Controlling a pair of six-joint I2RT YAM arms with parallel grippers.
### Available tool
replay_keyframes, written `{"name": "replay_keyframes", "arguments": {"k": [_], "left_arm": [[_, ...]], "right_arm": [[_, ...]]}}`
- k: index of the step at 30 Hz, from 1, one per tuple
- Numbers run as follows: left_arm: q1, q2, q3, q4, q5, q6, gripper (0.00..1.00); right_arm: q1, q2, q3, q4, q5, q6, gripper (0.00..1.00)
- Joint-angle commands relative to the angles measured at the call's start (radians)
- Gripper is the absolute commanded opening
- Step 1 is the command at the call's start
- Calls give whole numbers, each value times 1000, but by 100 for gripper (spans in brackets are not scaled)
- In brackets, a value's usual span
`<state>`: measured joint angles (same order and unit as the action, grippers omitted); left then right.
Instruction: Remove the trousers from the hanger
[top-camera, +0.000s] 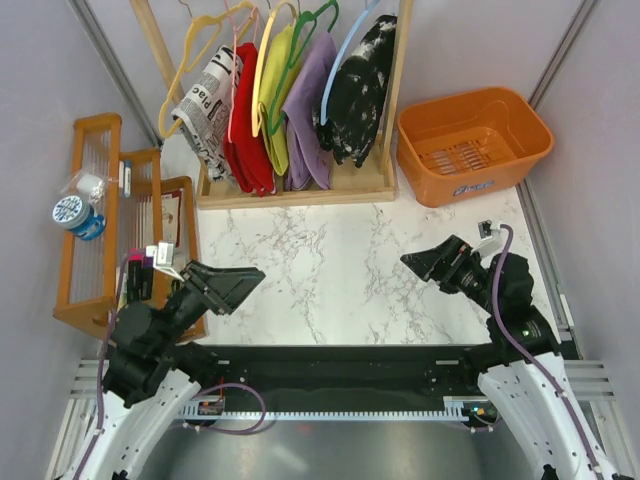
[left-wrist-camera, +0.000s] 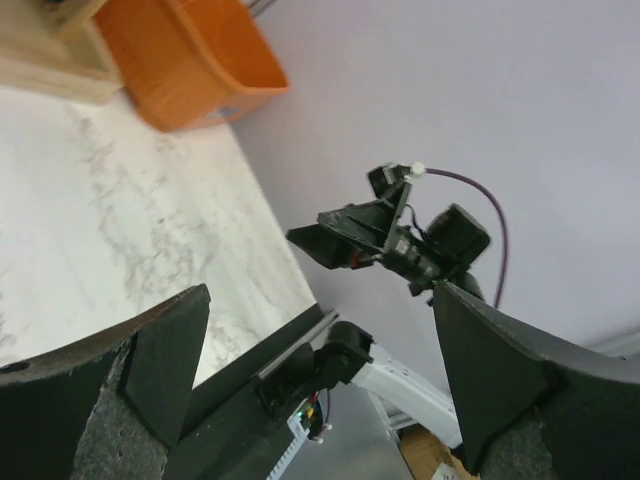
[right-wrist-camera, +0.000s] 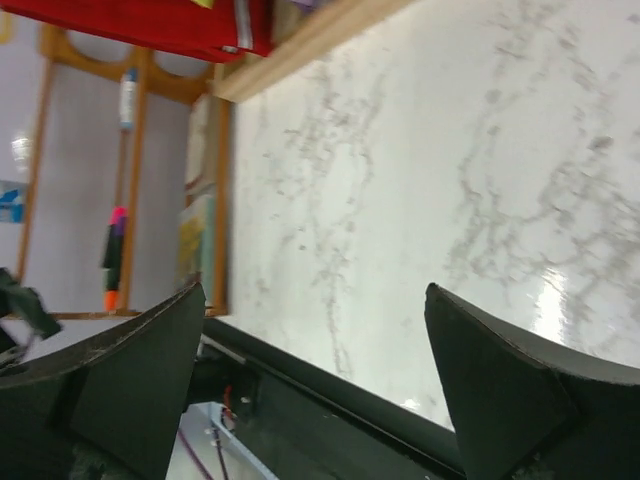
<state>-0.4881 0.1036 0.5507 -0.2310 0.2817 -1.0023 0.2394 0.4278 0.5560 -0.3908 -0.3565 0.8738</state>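
Note:
The trousers (top-camera: 358, 92), black with white speckles, hang on the light-blue hanger (top-camera: 345, 62) at the right end of the wooden rack (top-camera: 290, 188) at the back of the table. My left gripper (top-camera: 243, 281) is open and empty, raised at the left. My right gripper (top-camera: 418, 260) is open and empty, raised at the right, and it also shows in the left wrist view (left-wrist-camera: 318, 238). Both are far from the rack. In the wrist views the left gripper (left-wrist-camera: 320, 300) and the right gripper (right-wrist-camera: 312, 295) have wide-spread jaws with nothing between them.
On the rack hang a newspaper-print garment (top-camera: 208, 100), a red one (top-camera: 248, 120), a yellow one (top-camera: 276, 100) and a purple one (top-camera: 310, 110). An orange basket (top-camera: 472, 142) stands at the back right. A wooden shelf (top-camera: 110, 225) with small items lines the left edge.

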Motion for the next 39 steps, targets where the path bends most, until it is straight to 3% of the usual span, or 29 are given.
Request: {"name": "replay_keyframes", "arguments": {"k": [1,4,11,14,18,26,34,39], "left_arm": [[8,168,136,-238,-105,38,100],[8,188,169,-240,-81,31,100],[8,126,176,-125,-107,97,100],[8,227,198,-99,-20,113,99],[8,375,209,-33,190,139,92],[-4,536,314,62,316,169,85],[-90,767,540,17,249,280,80],[-144,860,685,-63,125,386,77]], "right_arm": [[-2,69,100,-172,112,-118,98],[-2,114,140,-189,171,-32,98],[-2,149,154,-99,-28,-91,98],[-2,131,147,-60,-35,-108,98],[-3,115,157,-28,-62,-121,98],[-2,193,220,-19,-111,-170,98],[-2,366,373,-19,-157,-222,98],[-2,469,491,-13,-154,-246,98]]}}
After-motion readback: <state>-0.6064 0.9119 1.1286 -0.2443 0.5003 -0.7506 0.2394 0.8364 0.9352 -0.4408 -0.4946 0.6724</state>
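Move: Which garment is the trousers isn't clear. From the left hand the purple one hangs about 37 cm ahead, 12 right and 12 lower, the black-and-white one some 11 cm right of it, the red one 13 cm left of it, both level with it in depth. From the right hand the purple garment is roughly 30 cm ahead, 22 left, 3 lower; the orange basket about 26 ahead, 15 right, 17 below. Left hand heads 10 cm right, up and forward towards the clothes, narrowing slightly; right hand rises 6 cm. ##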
